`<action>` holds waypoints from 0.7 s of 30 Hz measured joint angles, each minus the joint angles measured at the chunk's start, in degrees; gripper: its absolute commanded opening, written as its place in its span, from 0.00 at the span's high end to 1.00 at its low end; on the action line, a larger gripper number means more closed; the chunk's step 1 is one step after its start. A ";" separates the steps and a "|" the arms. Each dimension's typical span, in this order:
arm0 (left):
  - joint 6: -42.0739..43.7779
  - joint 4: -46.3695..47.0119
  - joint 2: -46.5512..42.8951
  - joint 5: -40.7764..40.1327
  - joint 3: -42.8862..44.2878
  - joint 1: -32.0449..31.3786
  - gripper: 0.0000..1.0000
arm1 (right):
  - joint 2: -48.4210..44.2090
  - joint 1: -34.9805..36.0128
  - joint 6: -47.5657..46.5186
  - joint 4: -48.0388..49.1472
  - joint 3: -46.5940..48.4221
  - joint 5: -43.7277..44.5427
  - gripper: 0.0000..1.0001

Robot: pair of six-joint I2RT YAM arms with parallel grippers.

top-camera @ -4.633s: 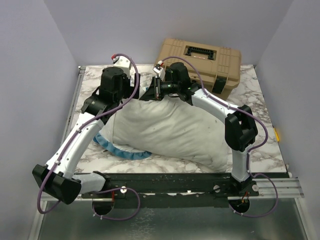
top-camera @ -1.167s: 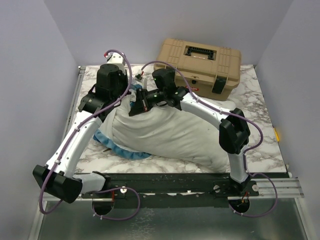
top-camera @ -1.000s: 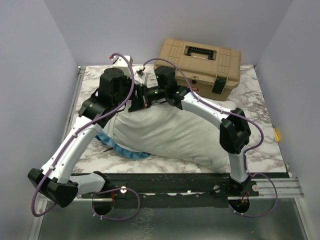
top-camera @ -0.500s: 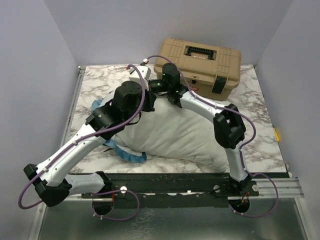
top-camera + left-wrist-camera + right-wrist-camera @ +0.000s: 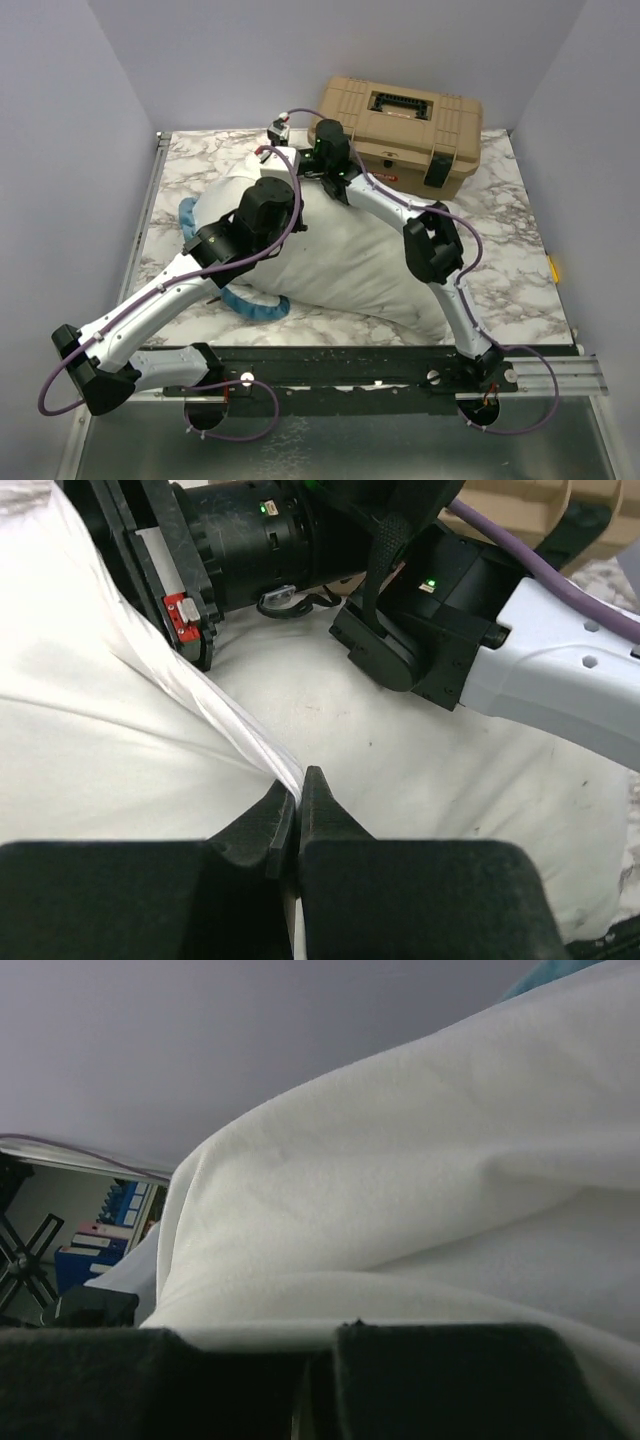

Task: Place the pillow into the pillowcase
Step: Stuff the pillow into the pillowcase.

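Note:
The plump white pillow [image 5: 370, 250] lies across the middle of the table. The pillowcase [image 5: 252, 305] shows its blue frill at the pillow's near left and its white inside over the left end. My left gripper [image 5: 297, 792] is above the pillow's upper left part, shut on a thin fold of the case's white fabric [image 5: 150, 680], which is pulled taut. My right gripper [image 5: 290, 158] is at the pillow's far edge. In the right wrist view white cloth [image 5: 400, 1190] drapes over its fingertips [image 5: 430, 1360]. Its jaws stand close together, with only a slit between them.
A tan hard case [image 5: 400, 115] stands at the back right, close behind the right wrist. The marble table [image 5: 510, 270] shows to the right of the pillow and along the left. Both arms cross above the pillow, their wrists near each other.
The left arm has swung right and onto the pillow, dragging the case's fabric with it. The right gripper has moved left and slightly back, away from the tan case.

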 measured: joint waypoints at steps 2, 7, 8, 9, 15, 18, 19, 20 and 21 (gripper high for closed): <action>0.37 1.09 -0.07 -1.62 0.00 0.00 1.00 | 1.73 -0.28 -0.22 -3.41 5.92 0.11 0.82; 2.21 6.62 -0.24 -2.95 0.00 0.00 1.00 | 1.40 -2.25 -4.92 -11.61 13.20 2.23 0.70; 2.49 8.35 -0.22 -2.89 -0.04 0.00 1.00 | 0.76 -2.82 -6.38 -13.22 13.31 3.23 0.65; 2.64 9.62 -0.22 -2.84 -0.15 0.00 1.00 | 0.02 -3.41 -8.04 -15.23 13.25 4.50 0.60; 2.89 19.12 -0.39 -2.64 -6.03 0.00 1.00 | -2.34 -5.68 -19.04 -30.86 15.08 9.66 0.23; 2.51 21.14 -1.25 -4.00 -9.84 0.00 1.00 | -2.60 -5.99 -27.32 -40.83 15.58 12.52 0.12; 1.86 21.77 -1.88 -5.16 -11.58 -0.09 1.00 | -3.30 -6.05 -29.97 -42.82 14.08 14.12 0.10; 1.27 21.79 -2.47 -5.97 -13.07 -0.24 1.00 | -4.48 -6.12 -32.35 -44.76 11.76 15.96 0.08; 0.37 21.81 -3.28 -7.06 -14.99 -0.66 1.00 | -6.21 -6.27 -35.52 -47.19 8.70 18.21 0.06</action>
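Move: The right hand, fingers barely parted, goes for the pillow's far edge, roughly 7 cm ahead, 7 cm to its right and 8 cm lower; the pillow's bulk lies about 20 cm right, 2 cm back. The blue-trimmed pillowcase is some 12 cm left and 6 cm back, the toolbox about 33 cm right and 18 cm ahead. From the left hand, already pinching white cloth, that edge is about 12 cm ahead and 3 cm right, the pillowcase 16 cm left, 2 cm ahead. The left fingers keep their pinch on the white cloth while that hand lifts about 4 cm and then sinks a bit more, easing slightly forward. The right fingers spread almost fully, cloth still draped across them; that hand goes forward and to the right, some 10 cm in all, first rising over the pillow, then dropping to just below its starting height towards the far edge, fingertips tipping down and swinging clockwise. ##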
